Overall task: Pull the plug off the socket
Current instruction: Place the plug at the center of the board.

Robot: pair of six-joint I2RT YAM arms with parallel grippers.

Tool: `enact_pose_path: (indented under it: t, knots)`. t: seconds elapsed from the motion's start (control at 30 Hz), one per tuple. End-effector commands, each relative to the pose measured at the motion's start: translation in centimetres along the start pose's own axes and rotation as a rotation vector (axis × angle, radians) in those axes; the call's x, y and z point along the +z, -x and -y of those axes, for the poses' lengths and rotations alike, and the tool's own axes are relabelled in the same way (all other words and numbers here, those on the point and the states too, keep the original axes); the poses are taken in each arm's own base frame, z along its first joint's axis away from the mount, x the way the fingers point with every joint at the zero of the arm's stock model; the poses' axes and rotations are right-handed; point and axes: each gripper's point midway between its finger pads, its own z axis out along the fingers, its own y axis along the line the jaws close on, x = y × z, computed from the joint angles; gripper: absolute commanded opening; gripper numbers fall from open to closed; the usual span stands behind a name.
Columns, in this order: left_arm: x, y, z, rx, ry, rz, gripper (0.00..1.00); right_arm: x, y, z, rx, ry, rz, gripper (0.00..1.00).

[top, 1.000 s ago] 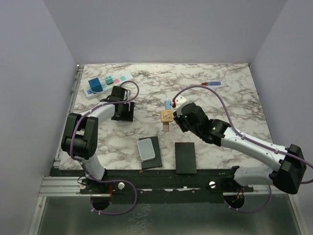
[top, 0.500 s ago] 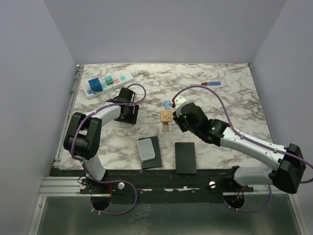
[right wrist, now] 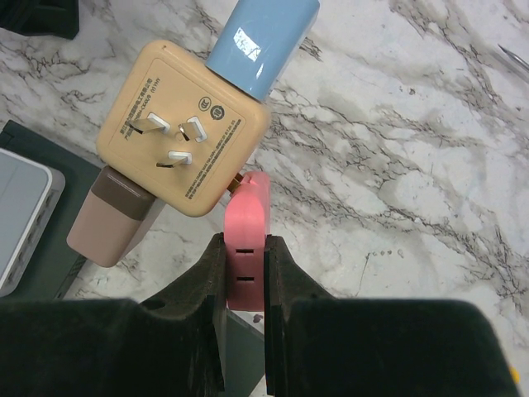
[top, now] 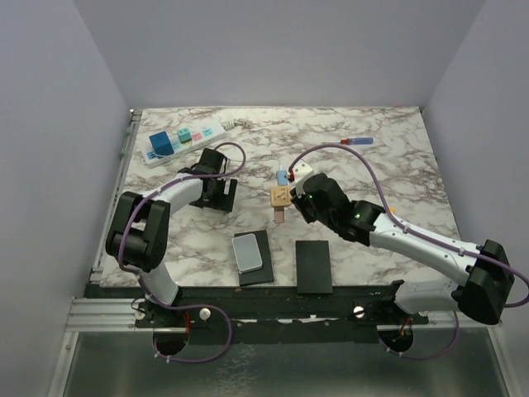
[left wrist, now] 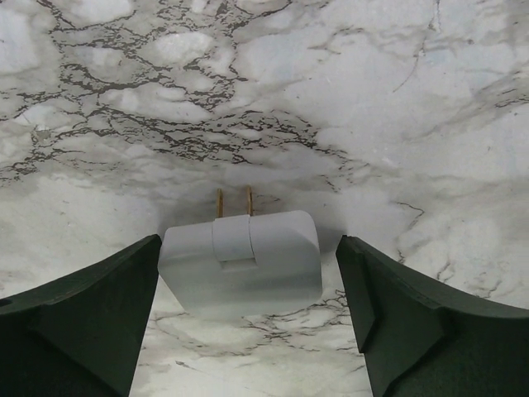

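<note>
The socket (top: pixel 187 135), a long white strip with pastel faces, lies at the table's far left with a blue plug (top: pixel 161 146) still standing in it. A white plug (left wrist: pixel 241 263) with two brass prongs lies flat on the marble, loose between the fingers of my left gripper (left wrist: pixel 248 252), which is open; neither finger touches it. In the top view that gripper (top: pixel 216 192) sits right of and nearer than the strip. My right gripper (right wrist: pixel 245 277) is shut on a pink plug (right wrist: pixel 246 219) that joins a yellow cube adapter (right wrist: pixel 176 126) at mid-table.
The yellow cube also carries a blue plug (right wrist: pixel 261 37) and a brown one (right wrist: pixel 111 225). Near the front edge lie a dark pad with a grey device (top: pixel 250 252) and a black pad (top: pixel 313 265). A small blue-and-red stick (top: pixel 359 141) lies at the far right.
My left gripper moved a little right, away from the strip, then its jaws opened and let go of the white plug. The right gripper stayed shut on the pink plug.
</note>
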Motion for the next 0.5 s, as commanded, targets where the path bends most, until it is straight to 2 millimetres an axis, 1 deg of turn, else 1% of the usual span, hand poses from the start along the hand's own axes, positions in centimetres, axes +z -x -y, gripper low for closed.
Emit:
enact_pose_path:
  t: [0.0, 0.1, 0.23, 0.3, 0.4, 0.47]
  knots:
    - [-1.4, 0.3, 0.9, 0.014, -0.053, 0.027, 0.92, -0.3, 3.6, 0.3, 0.044, -0.012, 0.094, 0.01]
    - [-2.3, 1.5, 1.4, 0.017, -0.083, 0.085, 0.94, -0.2, 3.5, 0.2, 0.045, -0.010, 0.092, 0.01]
    - [-4.6, 3.6, 1.2, 0.014, -0.080, 0.216, 0.94, -0.1, 3.4, 0.2, 0.044, -0.010, 0.088, 0.01]
    - [-5.3, 4.2, 1.0, 0.005, -0.072, 0.255, 0.94, -0.1, 3.5, 0.2, 0.043, -0.010, 0.088, 0.01]
    - [-5.8, 4.6, 0.6, -0.013, -0.048, 0.285, 0.90, -0.2, 3.6, 0.2, 0.042, -0.010, 0.092, 0.01]
    - [-5.9, 4.7, 0.6, -0.018, -0.050, 0.293, 0.86, -0.2, 3.6, 0.3, 0.040, -0.011, 0.091, 0.01]
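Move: The white plug lies on the table between the left hand's wide-open fingers, practically at the hand point, about 1 cm below. From this hand the beige socket, held up by the right hand, is some 18 cm right, 3 cm back and 14 cm higher; the white box is 14 cm back and 7 cm right, and the power strip 17 cm ahead and 12 cm left. From the right hand the white plug is about 22 cm left, 6 cm ahead and 16 cm down. The white plug, already released, is left on the table as the left hand lifts from around it, slowly at first and then quickly, about 7 cm up. Its fingers stay wide open and swing forward some 15 degrees. The right hand stays in place, still pinching the pink plug with the socket hanging from it. ##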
